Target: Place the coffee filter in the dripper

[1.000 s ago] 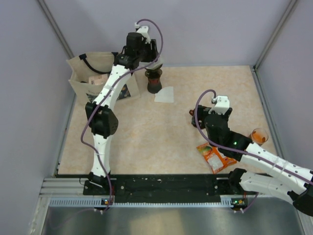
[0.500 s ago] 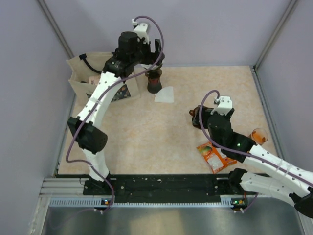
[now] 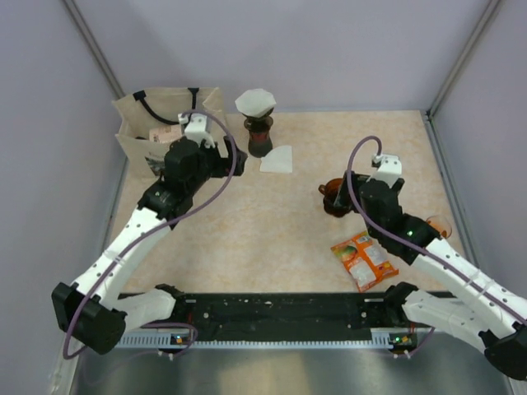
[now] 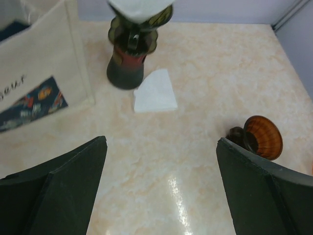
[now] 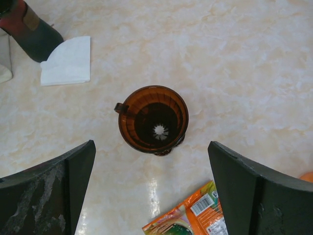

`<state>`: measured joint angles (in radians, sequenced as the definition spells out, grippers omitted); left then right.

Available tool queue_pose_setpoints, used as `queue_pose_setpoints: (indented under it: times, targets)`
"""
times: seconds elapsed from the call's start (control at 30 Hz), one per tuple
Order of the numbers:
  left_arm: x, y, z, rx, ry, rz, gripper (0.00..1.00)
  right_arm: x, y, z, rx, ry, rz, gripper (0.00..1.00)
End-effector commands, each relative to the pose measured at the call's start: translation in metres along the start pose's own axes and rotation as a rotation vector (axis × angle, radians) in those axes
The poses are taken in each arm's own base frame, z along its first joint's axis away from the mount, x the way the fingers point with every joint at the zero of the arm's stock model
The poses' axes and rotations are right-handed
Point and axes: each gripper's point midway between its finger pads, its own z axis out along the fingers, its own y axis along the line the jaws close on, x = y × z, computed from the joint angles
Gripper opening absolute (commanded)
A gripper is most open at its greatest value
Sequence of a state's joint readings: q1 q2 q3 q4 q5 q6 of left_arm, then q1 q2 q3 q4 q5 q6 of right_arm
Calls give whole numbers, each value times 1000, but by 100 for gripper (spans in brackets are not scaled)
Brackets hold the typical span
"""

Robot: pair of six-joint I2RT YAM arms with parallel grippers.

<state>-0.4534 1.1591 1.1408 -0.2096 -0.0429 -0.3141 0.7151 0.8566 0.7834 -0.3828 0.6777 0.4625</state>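
The olive-green dripper [image 3: 258,123] stands on a dark vessel with a red band [image 3: 259,141] at the back of the table. A white coffee filter [image 3: 256,102] sits opened in its top. In the left wrist view the dripper [image 4: 161,17] and the filter [image 4: 139,5] are at the top edge. My left gripper [image 3: 229,158] is open and empty, high above the table and to the near left of the dripper, apart from it [image 4: 161,142]. My right gripper [image 3: 349,194] hangs open and empty over an amber dripper [image 5: 153,119].
A second, flat white filter [image 3: 277,160] lies on the table just right of the dark vessel. A beige tote bag [image 3: 156,132] stands at the back left. An orange snack packet [image 3: 364,259] lies near the right arm, and an orange cup [image 3: 437,225] is at the far right.
My left gripper opened at the dripper, then drew back toward the near left, leaving the filter in the dripper. The right arm shifted slightly.
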Motion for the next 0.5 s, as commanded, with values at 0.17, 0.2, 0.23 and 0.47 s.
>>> queue_pose_setpoints:
  times: [0.17,0.2,0.23,0.47]
  targets:
    - [70,30,-12,-100,27,-191,99,-4,-13,10,12,109,87,99]
    - [83,32,-11,-104,53,-208,99,-3,-17,12,26,122,90,99]
    - [95,33,-10,-101,78,-214,99,-2,-23,12,45,135,99,99]
    - [129,28,-1,-56,145,-261,99,-26,-51,-1,140,142,82,99]
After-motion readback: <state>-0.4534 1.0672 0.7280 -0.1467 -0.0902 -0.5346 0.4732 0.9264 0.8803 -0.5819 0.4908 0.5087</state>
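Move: The coffee filter sits in the dripper on its stand some 22 cm ahead of my empty left hand, 7 cm to its right and about 4 cm lower. The white papers lie 19 cm ahead, 13 cm right and 30 cm down; the tote bag is 20 cm ahead, 15 cm left. From my right hand the filter is about 30 cm ahead and 22 cm left. The brown cup is 11 cm straight ahead of that hand and 17 cm down, the orange packet 5 cm back and 8 cm right. With the filter already let go, I sink my left hand quickly, about 15 cm, easing back towards my base and away from the dripper while the fingers tip down some 15 degrees. My right hand draws about 4 cm to the right, dipping a little, away from the brown cup, its fingers tipping down and swinging slightly clockwise. Both grippers stay wide open and empty. ##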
